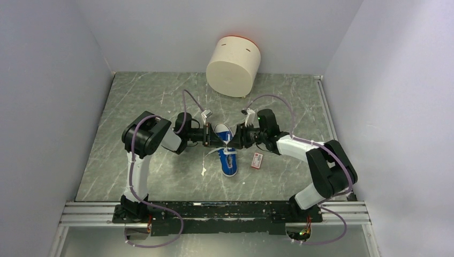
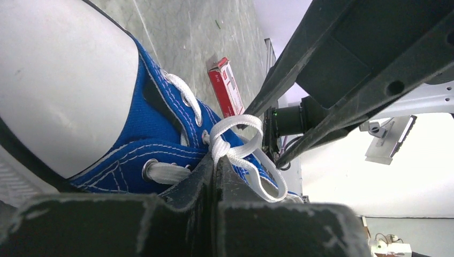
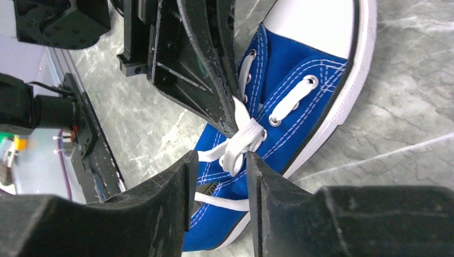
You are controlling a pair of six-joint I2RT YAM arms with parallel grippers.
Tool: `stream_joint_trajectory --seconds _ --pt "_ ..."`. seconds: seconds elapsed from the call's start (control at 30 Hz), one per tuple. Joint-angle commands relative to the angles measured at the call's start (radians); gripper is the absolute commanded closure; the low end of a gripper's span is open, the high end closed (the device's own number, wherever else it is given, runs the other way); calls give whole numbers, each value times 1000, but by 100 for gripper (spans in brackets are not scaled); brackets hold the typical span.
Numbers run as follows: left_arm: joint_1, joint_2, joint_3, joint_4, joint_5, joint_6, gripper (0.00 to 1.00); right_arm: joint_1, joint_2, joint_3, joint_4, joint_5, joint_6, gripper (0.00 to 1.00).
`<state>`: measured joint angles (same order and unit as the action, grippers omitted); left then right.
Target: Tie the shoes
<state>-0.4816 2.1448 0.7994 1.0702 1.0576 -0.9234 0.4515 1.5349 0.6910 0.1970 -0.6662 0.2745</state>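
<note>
The blue sneaker (image 1: pixel 229 163) with white toe cap lies mid-table, also in the left wrist view (image 2: pixel 160 128) and the right wrist view (image 3: pixel 300 80). Its white laces (image 3: pixel 243 139) are crossed in a knot over the tongue. My left gripper (image 2: pixel 217 160) is shut on a lace strand at the knot (image 2: pixel 235 144); it reaches in from the left (image 1: pixel 221 138). My right gripper (image 3: pixel 222 158) is open, its fingertips on either side of a loop of lace at the knot, not closed on it; it reaches in from the right (image 1: pixel 235 140). The two grippers nearly meet over the shoe.
A small red-and-white packet (image 1: pixel 257 160) lies flat just right of the shoe, also in the left wrist view (image 2: pixel 227 88). A large white cylinder (image 1: pixel 233 65) stands at the back. A loose lace end (image 1: pixel 210 153) trails left of the shoe. Walls enclose three sides.
</note>
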Motion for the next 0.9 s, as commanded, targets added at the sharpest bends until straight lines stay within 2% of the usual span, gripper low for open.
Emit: stream_joint_trajectory --seconds 0.0,0.03,0.1,0.2,0.27,0.33,0.43,0.6,0.87 --pt "-5 -25 -1 5 -20 23 94 -61 2 -35 125 -37 121 61" --pt "-4 -26 1 2 -20 23 94 -90 -6 -64 175 -64 165 62" --pt "-5 -28 1 -6 -20 28 95 -140 -30 -99 239 -93 201 56" --pt "-5 -32 3 -19 -17 35 95 -174 -45 -91 165 -59 123 52" --pt "-5 -37 1 -23 -17 39 95 -174 -13 -63 103 -46 64 57" --pt "-4 -40 1 -28 -16 45 95 -149 34 -21 68 -40 8 69" --pt "-5 -37 3 -31 -17 44 95 -111 103 18 93 -71 1 79" --pt "-4 -32 5 -13 -18 28 95 -81 131 -4 210 -136 72 85" --pt "-4 -24 22 -27 -15 32 95 -58 106 -48 240 -187 93 90"
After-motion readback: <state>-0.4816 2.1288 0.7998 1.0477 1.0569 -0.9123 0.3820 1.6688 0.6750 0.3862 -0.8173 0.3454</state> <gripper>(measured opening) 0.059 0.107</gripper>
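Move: The upright lace loop stands at the left fingertips, about 2 cm to the right of that hand point and 1 cm back. From the open right hand it lies about 2 cm left and 1 cm lower, level with it front to back. The shoe's white toe is roughly 6 cm ahead of the right hand, 4 cm left and 5 cm below; the red box is about 6 cm back, 11 cm right and 8 cm lower. The lace loop stays in the shut left fingers, which barely stir, while the right hand backs off from it about 5 cm to the right and forward. It then swings back left towards the loop, drawing in and sinking, closes its fingers nearly shut and rolls slightly, its tips ending against or just inside the loop, about 1 cm lower and farther forward than at first. ##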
